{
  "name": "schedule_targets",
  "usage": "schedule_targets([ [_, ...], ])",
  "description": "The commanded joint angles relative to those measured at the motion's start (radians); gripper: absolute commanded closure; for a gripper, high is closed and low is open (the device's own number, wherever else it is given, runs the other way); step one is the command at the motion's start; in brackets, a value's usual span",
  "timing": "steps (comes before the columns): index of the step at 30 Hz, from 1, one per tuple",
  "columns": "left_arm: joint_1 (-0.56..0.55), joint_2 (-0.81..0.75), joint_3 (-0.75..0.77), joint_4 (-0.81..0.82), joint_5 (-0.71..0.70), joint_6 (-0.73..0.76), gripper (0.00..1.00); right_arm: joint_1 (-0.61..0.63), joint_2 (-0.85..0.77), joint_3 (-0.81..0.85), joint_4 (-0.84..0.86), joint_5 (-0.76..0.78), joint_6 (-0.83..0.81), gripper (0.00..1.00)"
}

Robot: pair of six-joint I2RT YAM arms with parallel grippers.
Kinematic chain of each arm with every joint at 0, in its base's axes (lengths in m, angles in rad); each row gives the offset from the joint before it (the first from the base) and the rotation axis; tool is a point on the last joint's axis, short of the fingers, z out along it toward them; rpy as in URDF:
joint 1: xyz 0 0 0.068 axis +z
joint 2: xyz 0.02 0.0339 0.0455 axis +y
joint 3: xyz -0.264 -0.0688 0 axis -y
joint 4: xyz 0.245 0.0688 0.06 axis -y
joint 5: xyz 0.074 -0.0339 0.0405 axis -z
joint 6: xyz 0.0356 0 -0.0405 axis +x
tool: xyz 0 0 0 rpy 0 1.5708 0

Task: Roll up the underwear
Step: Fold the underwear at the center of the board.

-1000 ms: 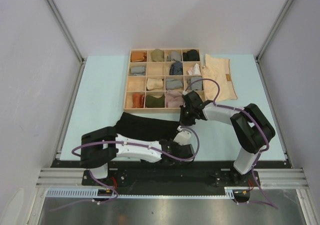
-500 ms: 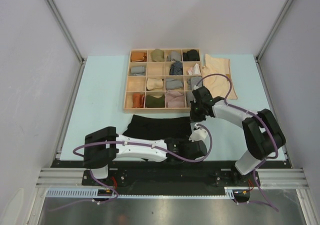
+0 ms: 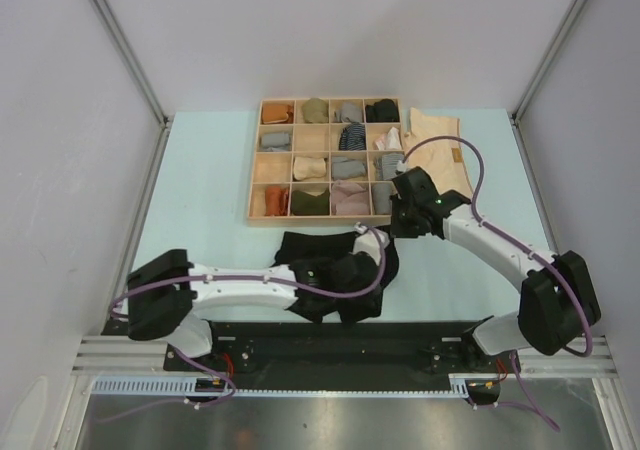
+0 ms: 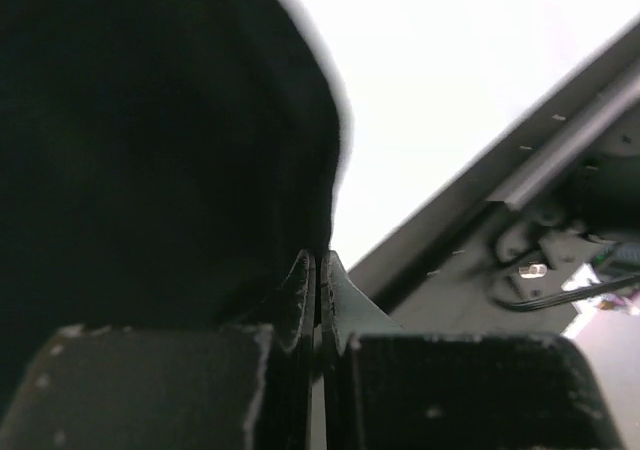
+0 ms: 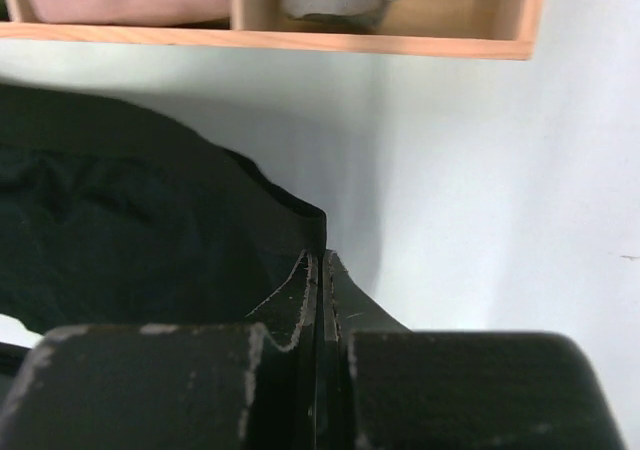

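Observation:
The black underwear [image 3: 318, 257] lies bunched on the pale table just in front of the wooden tray [image 3: 255, 160]. My left gripper [image 3: 352, 288] sits low over its near right part, shut on a fold of the black underwear [image 4: 150, 150] that fills the left wrist view. My right gripper [image 3: 393, 233] is at the cloth's far right corner, its jaws shut on the hem of the black underwear [image 5: 150, 230]. A pale cream underwear [image 3: 440, 155] with a small tan label lies flat to the right of the tray.
The tray holds rolled cloth bundles in orange, olive, grey, black, striped and cream. Its near wall [image 5: 300, 38] stands just beyond the right gripper. The black base rail [image 4: 520, 180] runs close by the left gripper.
The left gripper has shut on the black cloth and risen. The right gripper has moved right and away. The underwear has shifted right and gathered into a shorter heap.

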Motion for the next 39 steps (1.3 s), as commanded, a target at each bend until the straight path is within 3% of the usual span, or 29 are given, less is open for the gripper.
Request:
schedule_targets([
  [1, 0.053, -0.183, -0.173, 0.075, 0.021, -0.081, 1.00, 0.072, 0.045, 0.100, -0.011, 0.076, 0.050, 1.00],
  [9, 0.162, -0.507, -0.434, 0.018, 0.032, -0.128, 1.00, 0.215, 0.208, 0.261, 0.023, 0.122, 0.125, 1.00],
  [19, 0.217, -0.903, -0.632, -0.250, -0.065, -0.257, 1.00, 0.374, 0.427, 0.522, -0.009, 0.226, 0.192, 1.00],
  [27, 0.247, -1.081, -0.672, -0.438, -0.193, -0.363, 1.00, 0.450, 0.628, 0.821, -0.109, 0.287, 0.192, 1.00],
  [39, 0.247, -1.299, -0.710, -0.654, -0.352, -0.509, 1.00, 0.462, 0.679, 0.850, -0.120, 0.292, 0.205, 1.00],
])
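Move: Both shut hands already hold the black underwear by its raised right edge, the right hand at the far end, the left at the near end. The middle of its left edge lies about 27 cm left, 8 back and 9 below the right hand; from the left hand about 25 left, 8 ahead. From the right hand, the olive piece is some 19 cm left and 8 ahead, the orange roll 27 left and 8 ahead, both 6 lower. Both hands, still gripping, carry the underwear's raised edge about 25 cm left across its body towards the left edge. ##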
